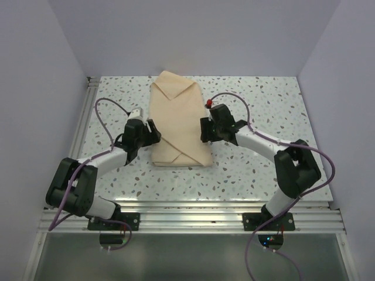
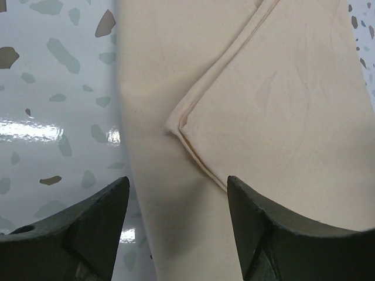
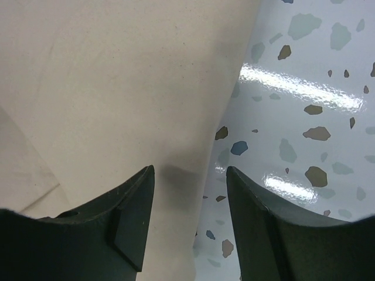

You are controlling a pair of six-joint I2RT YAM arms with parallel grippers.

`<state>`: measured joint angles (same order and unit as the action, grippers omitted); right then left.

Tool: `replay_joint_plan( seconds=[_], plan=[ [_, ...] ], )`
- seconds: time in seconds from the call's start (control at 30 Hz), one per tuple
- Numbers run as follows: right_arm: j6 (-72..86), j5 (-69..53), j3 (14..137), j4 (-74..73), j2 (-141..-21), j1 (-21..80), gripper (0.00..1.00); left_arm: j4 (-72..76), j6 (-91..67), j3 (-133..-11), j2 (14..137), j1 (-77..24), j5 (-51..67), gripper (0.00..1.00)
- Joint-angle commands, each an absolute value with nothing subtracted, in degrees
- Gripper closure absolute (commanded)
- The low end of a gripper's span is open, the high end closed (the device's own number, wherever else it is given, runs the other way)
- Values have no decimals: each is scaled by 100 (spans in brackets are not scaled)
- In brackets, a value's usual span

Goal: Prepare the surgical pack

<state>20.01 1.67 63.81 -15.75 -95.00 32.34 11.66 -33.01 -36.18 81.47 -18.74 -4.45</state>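
The surgical pack [image 1: 177, 120] lies in the middle of the speckled table as a folded beige cloth bundle, its flaps crossing over the top. My left gripper [image 1: 153, 133] is at the pack's left edge, low over the table. In the left wrist view it [image 2: 177, 178] is open, its jaws straddling the cloth's [image 2: 281, 105] side edge, with a folded flap corner ahead. My right gripper [image 1: 205, 132] is at the pack's right edge. In the right wrist view it [image 3: 190, 168] is open too, one finger over the cloth [image 3: 117, 76] and the other over the bare table.
The white speckled table [image 1: 263, 117] is walled in on the left, right and back. A metal rail [image 1: 82, 123] runs along its left side and another [image 1: 193, 213] along the front by the arm bases. A small red part [image 1: 208, 104] shows on the right wrist.
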Motion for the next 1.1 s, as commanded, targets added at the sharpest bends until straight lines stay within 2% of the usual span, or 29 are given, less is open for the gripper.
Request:
replay_joint_plan(
  seconds=[0.0, 0.1, 0.13, 0.2, 0.23, 0.3, 0.4, 0.53, 0.83, 1.07],
  plan=[
    [2136, 17, 6302, -1318, -9633, 3199, 44, 1722, -3445, -3893, 8393, -1819, -378, 30],
    [2162, -114, 6223, -1248, -9650, 3199, 45, 1837, -3454, -3937, 8586, -1811, -404, 42],
    [2180, -132, 6205, -1213, -9668, 3199, 46, 1863, -3463, -3937, 8622, -1802, -387, 56],
    [2206, -184, 6135, -1187, -9703, 3199, 47, 1925, -3489, -3929, 8701, -1784, -360, 66],
    [2223, -202, 6109, -1143, -9712, 3199, 48, 1942, -3507, -3920, 8727, -1784, -334, 74],
    [2267, -263, 6012, -1116, -9729, 3208, 50, 1969, -3516, -3920, 8806, -1784, -264, 81],
    [2320, -360, 5836, -1037, -9633, 3199, 59, 2030, -3542, -3798, 8807, -1784, -176, 91],
    [2496, -370, 5424, -897, -9335, 3243, 62, 2215, -3630, -3551, 8754, -1793, 95, 100],
    [2900, -167, 4571, -1054, -8307, 3629, 66, 2373, -3753, -2743, 8271, -2074, 246, 100],
    [3374, 105, 4132, -1248, -8051, 4324, 65, 2329, -3850, -2198, 7770, -2426, 264, 100]
  ],
)
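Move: The wrapped pack's left edge lies just under the left fingers, about 1 cm ahead and 2 cm below; the flap's point is some 3 cm ahead and 2 cm below. The pack's near edge has its middle about 13 cm back and 10 cm to the right. The right edge is beneath the right hand, roughly 2 cm back and 4 cm down, with the near right corner some 13 cm back and 2 cm right. The wrap's left edge is pinched as the left hand eases down and slightly forward and shuts, then draws back about 5 cm and a little right, keeping its hold. The right hand sinks some 4 cm over the right edge, partly closes round the cloth and travels back about 10 cm, slipping along that side towards the near corner. ##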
